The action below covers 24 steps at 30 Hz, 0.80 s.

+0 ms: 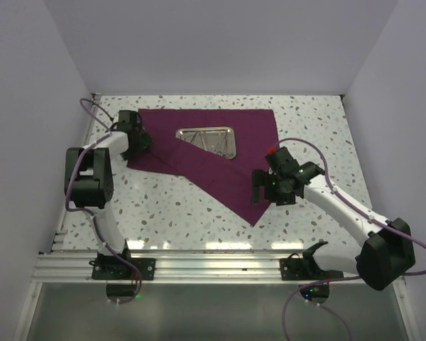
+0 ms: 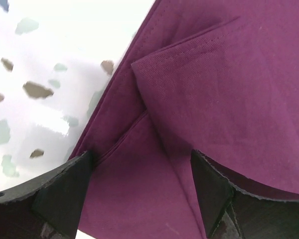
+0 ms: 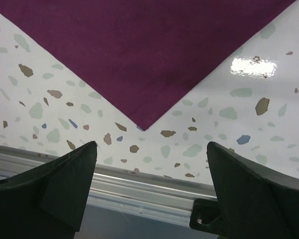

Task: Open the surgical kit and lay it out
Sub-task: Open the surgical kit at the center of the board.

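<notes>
The surgical kit's maroon cloth [image 1: 220, 170] lies spread on the speckled table, with a folded flap along its left side. A small steel tray [image 1: 205, 129] sits on the cloth near the back, thin silver instruments [image 1: 202, 142] inside it. My left gripper [image 1: 143, 145] is low over the folded left edge. In the left wrist view it [image 2: 141, 154] is open, with layered cloth folds [image 2: 214, 89] lying between the fingers. My right gripper [image 1: 258, 188] hovers open by the cloth's near point [image 3: 143, 127]. Between its fingers [image 3: 152, 144] there is nothing.
An aluminium rail [image 1: 213, 266] runs along the table's near edge, also seen under the right fingers [image 3: 139, 191]. White walls close in the left, back and right sides. Bare speckled tabletop [image 1: 170, 206] lies in front of the cloth.
</notes>
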Motion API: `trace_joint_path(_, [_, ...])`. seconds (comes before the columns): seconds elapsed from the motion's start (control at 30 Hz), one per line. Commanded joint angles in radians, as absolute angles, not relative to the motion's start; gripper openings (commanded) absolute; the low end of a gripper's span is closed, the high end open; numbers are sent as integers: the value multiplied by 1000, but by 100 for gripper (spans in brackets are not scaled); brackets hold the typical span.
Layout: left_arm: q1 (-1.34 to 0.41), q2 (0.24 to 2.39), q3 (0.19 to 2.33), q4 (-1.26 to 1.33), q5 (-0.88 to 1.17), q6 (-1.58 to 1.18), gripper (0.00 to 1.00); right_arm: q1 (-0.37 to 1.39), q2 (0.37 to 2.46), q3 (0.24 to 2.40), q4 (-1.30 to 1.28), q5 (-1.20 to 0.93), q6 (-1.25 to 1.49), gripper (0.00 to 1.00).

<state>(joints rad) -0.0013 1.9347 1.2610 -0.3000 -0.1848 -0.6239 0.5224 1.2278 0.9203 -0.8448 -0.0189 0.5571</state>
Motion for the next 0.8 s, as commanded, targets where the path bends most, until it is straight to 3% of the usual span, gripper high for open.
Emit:
trace_joint_path(0.0, [28,1982,1313,-236,-155,-598,82,548,1256,922,-781,-35,537,95])
trace_joint_path(0.77, [64,2101,1578,-287,-114,-566,79,588,1351,1011,-779,12,572,93])
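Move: My open left hand is down at the left border of the kit's wrap, whose edge passes some 3 cm left of my fingers; its far left corner is about 14 cm ahead and 2 cm left. The metal tray lies 24 cm right and 2 cm farther out. From my right hand, the wrap's near corner is roughly 6 cm back, 1 cm left and 8 cm below, the tray 26 cm ahead and 15 cm left. With the fingertips still on the wrap, I slide my left hand forward, low and level, for about 5 cm, pushing the cloth's left border along towards the far side. Then I go on forward and rise some 4 cm clear, the fingers staying wide open and tipping up slightly. My open right hand shifts a little left above the wrap, dipping before it eases partly back up. ##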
